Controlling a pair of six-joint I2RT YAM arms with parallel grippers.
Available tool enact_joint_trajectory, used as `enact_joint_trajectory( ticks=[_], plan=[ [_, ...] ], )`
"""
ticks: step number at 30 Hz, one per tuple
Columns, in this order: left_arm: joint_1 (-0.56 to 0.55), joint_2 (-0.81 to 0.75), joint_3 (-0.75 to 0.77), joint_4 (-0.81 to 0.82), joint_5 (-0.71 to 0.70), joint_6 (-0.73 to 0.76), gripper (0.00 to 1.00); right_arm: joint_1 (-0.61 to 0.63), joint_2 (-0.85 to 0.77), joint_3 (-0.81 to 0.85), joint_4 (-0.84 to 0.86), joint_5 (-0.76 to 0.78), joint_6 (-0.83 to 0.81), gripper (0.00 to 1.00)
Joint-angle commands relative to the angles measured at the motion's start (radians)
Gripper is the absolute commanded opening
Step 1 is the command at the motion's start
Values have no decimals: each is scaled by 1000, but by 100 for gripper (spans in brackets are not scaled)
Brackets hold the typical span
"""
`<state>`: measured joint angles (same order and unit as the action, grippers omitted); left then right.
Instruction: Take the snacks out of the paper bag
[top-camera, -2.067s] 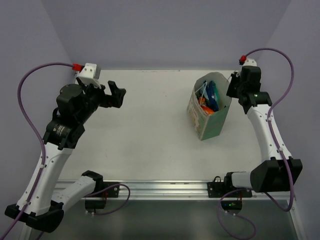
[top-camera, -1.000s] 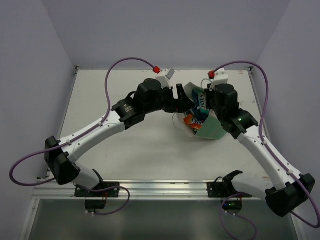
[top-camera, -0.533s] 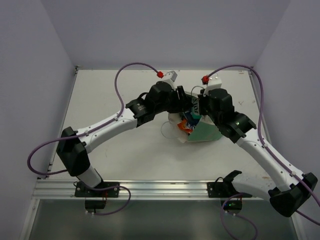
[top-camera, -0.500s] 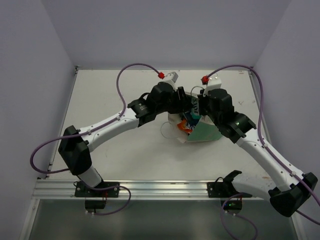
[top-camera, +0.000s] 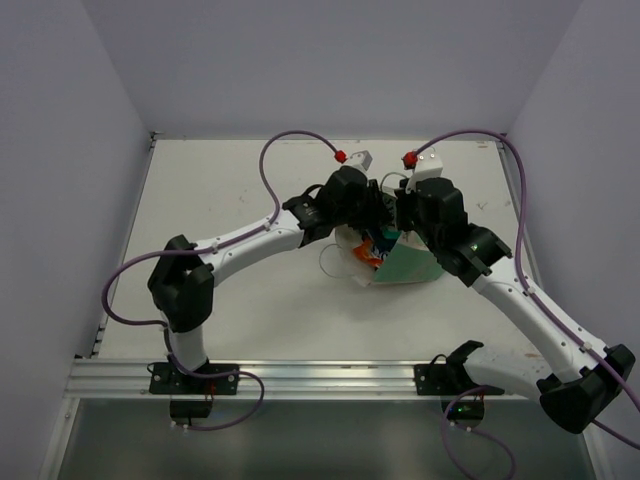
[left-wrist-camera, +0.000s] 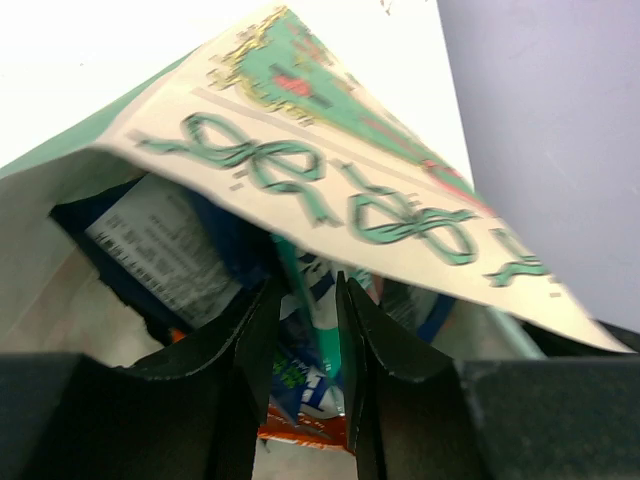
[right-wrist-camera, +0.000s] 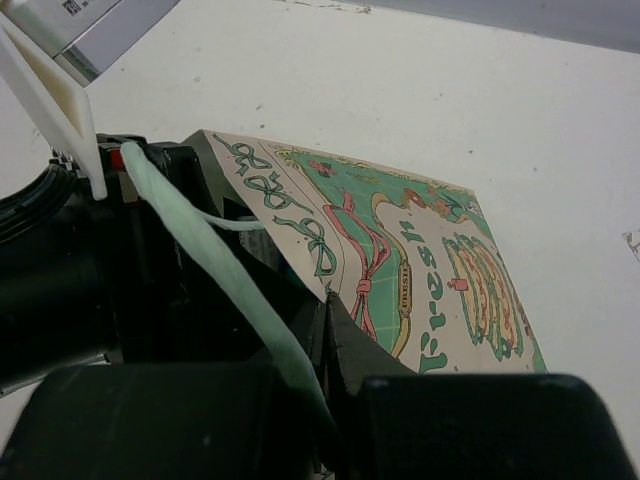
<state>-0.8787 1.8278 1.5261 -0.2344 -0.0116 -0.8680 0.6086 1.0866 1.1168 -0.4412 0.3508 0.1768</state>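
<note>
The pale green paper bag (top-camera: 408, 266) lies tipped on the table, its mouth facing left. My right gripper (top-camera: 406, 214) is shut on the rim of the bag's printed panel (right-wrist-camera: 420, 250), pinching it at the edge (right-wrist-camera: 328, 300). My left gripper (top-camera: 376, 216) reaches into the mouth under that panel (left-wrist-camera: 330, 170). Its jaws (left-wrist-camera: 307, 284) stand narrow around a teal-white snack packet (left-wrist-camera: 312, 345). A dark blue packet (left-wrist-camera: 165, 250) with a barcode lies to the left of it. An orange packet (left-wrist-camera: 300, 432) shows below. Other snacks deeper in the bag are hidden.
A white string handle (top-camera: 330, 262) trails onto the white table (top-camera: 230, 200) left of the bag. Purple walls close in the back and both sides. The two wrists sit almost touching above the bag, with purple cables (top-camera: 290, 150) arching behind them.
My left gripper has pushed further into the bag's mouth and its jaws have narrowed around the teal-white packet. The right gripper keeps its hold on the rim; the bag has barely moved.
</note>
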Motion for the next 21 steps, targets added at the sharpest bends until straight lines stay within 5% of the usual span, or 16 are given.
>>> enact_joint_trajectory(
  ticks=[1, 10, 13, 15, 21],
  plan=[
    [-17, 4, 74, 23, -18, 21, 36, 8, -5, 43, 70, 4, 30, 0],
    [-28, 48, 86, 7, -1, 11, 35, 6, 2, 37, 81, 11, 18, 0],
    [-28, 50, 89, -11, -25, 26, 21, 8, 3, 34, 79, 19, 15, 0],
    [-26, 39, 95, -43, -57, 47, 0, 8, -1, 29, 76, 28, 13, 0],
    [-8, -99, 66, -106, -155, 132, 0, 5, -13, -2, 76, 77, -3, 0]
  ],
)
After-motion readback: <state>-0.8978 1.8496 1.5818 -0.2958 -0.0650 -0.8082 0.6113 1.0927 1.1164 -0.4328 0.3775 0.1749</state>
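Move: The teal-and-navy snack packet in the bag lies about 2 cm ahead, 3 cm right and 3 cm below the left gripper. An orange snack is some 4 cm back, 1 cm left and 5 cm lower, and a navy packet with a white label is about 4 cm ahead, 1 cm left and 4 cm below. The same teal packet is some 10 cm under the right gripper, 1 cm ahead and 3 cm to its left. Ease the left gripper about 1.5 cm right inside the bag mouth, rising slightly, then sink some 2 cm and shut its part-open fingers fully on the upper edge of the teal packet. With them shut, bring it back left about 1.5 cm, rolling slightly. Keep the right gripper still, closed on the bag's rim corner and handle. ##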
